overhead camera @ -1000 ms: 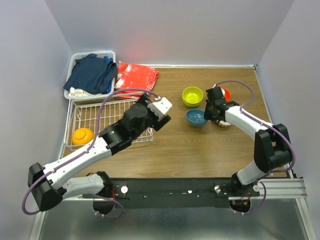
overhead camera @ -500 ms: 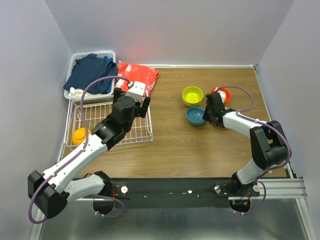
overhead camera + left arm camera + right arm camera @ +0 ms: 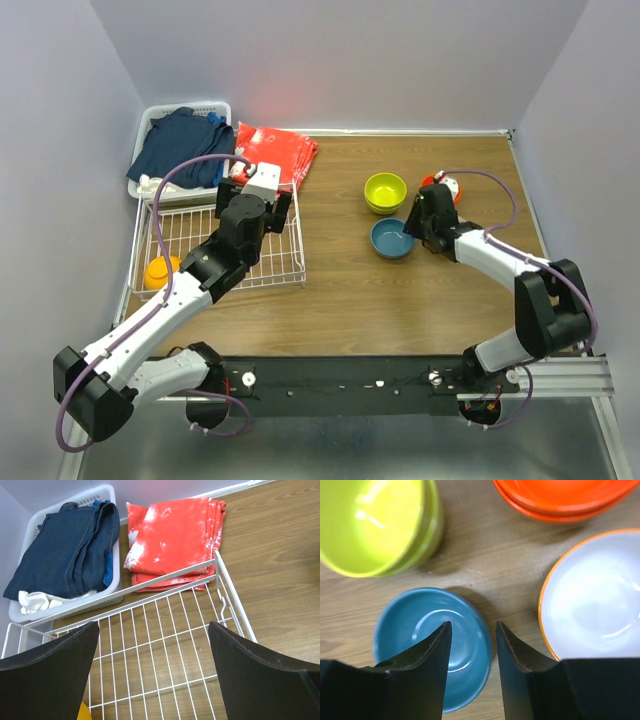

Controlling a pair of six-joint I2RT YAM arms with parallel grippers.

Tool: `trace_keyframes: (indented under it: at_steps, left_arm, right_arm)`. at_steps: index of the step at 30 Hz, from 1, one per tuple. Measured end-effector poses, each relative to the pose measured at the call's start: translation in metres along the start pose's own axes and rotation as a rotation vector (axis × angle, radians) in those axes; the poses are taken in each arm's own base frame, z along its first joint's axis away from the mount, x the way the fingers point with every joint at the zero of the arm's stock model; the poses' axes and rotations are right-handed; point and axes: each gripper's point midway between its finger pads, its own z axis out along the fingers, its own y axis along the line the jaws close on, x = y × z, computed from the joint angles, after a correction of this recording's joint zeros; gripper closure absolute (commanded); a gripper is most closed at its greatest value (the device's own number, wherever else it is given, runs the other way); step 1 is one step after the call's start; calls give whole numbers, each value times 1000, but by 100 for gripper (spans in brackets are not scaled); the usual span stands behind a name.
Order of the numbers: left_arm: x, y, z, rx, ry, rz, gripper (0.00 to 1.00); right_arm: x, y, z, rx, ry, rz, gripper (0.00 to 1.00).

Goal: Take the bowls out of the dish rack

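Note:
The white wire dish rack lies at the left, with one yellow-orange bowl at its near-left end. My left gripper hovers over the rack's far right part, jaws wide open and empty. In the left wrist view I see the rack's rim and a sliver of that bowl. My right gripper is open astride the right rim of the blue bowl, which rests on the table. Around it stand stacked lime green bowls, red-orange bowls and a white bowl.
A white plastic basket of dark blue clothes sits at the back left, with a folded red cloth beside it. From above I see the blue bowl, lime green bowls and red-orange bowls clustered at the right.
My right gripper's jaws have parted around the blue bowl's rim. The left arm has swung left and back, from beside the rack to above its far part.

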Motion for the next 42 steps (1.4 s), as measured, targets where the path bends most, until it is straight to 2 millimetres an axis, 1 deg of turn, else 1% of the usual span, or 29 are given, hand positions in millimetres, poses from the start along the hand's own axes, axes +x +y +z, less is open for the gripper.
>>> trace_keyframes:
  at_steps: [1,4,5,7,9,10,11,13,17,19,24,27,29,32,36,39,42]
  left_arm:
    - [0,1,0,-4,1,0,1]
    - [2,6,3,-21,8,-2,1]
    - [3,7,3,-26,10,-2,1]
    - [6,11,7,-41,23,-1,1]
    - [12,15,12,-61,43,2,1]
    - [14,17,14,-66,51,3,1]
    - [21,20,18,-83,76,-2,1]
    - [30,27,24,-108,113,-9,1]
    - [53,44,30,-167,201,-62,1]
    - [66,60,29,-218,254,-106,1]
    - [98,94,14,-340,373,-205,1]
    - [116,110,1,-406,421,-271,1]
    - [129,117,-7,-438,449,-310,1]
    - [155,131,-19,-505,508,-366,1]
    - [181,147,-31,-592,569,-439,1]
    - [191,154,-35,-634,589,-471,1]
    - [199,156,-35,-650,607,-483,1]
  right_arm:
    - [-6,3,-6,-18,-17,2,47]
    - [-24,12,-22,-71,-65,5,39]
    - [-28,15,-27,-91,-77,5,31]
    - [-39,24,-41,-148,-104,-6,24]
    - [-48,31,-55,-198,-133,-21,15]
    - [-52,34,-60,-217,-145,-28,13]
    - [-55,36,-65,-233,-158,-33,8]
    - [-64,41,-78,-272,-188,-43,6]
    - [-70,48,-92,-327,-219,-56,5]
    - [-68,52,-95,-358,-220,-60,5]
    - [-49,56,-92,-410,-172,-73,5]
    - [-44,60,-94,-444,-158,-71,5]
    - [-44,64,-97,-471,-163,-67,5]
    - [-41,65,-105,-492,-173,-67,5]
    - [-43,73,-116,-517,-205,-78,5]
    - [-43,78,-121,-526,-216,-87,5]
    - [-42,77,-121,-519,-221,-92,5]
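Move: The yellow bowl, upside down in the dish rack, is about 27 cm left of the left hand, 5 cm back and some 19 cm below; the rack's middle is about 12 cm left, 2 cm ahead. From the right hand the yellow bowl is some 67 cm left and 12 cm back. The blue bowl lies 5 cm to the right hand's left, 1 cm back and 5 cm below; the green bowls are 11 cm ahead, 7 cm left, the white bowl 10 cm right, 1 cm back. Towards the yellow bowl the wide-open left hand sweeps about 20 cm left over the rack, sinking some 14 cm and, after a small forward start, drawing back, while it turns counter-clockwise and tips down. Away from the already released blue bowl the right hand rises about 12 cm, drifting left and back, opening fully, turning some 20 degrees counter-clockwise and levelling out. ##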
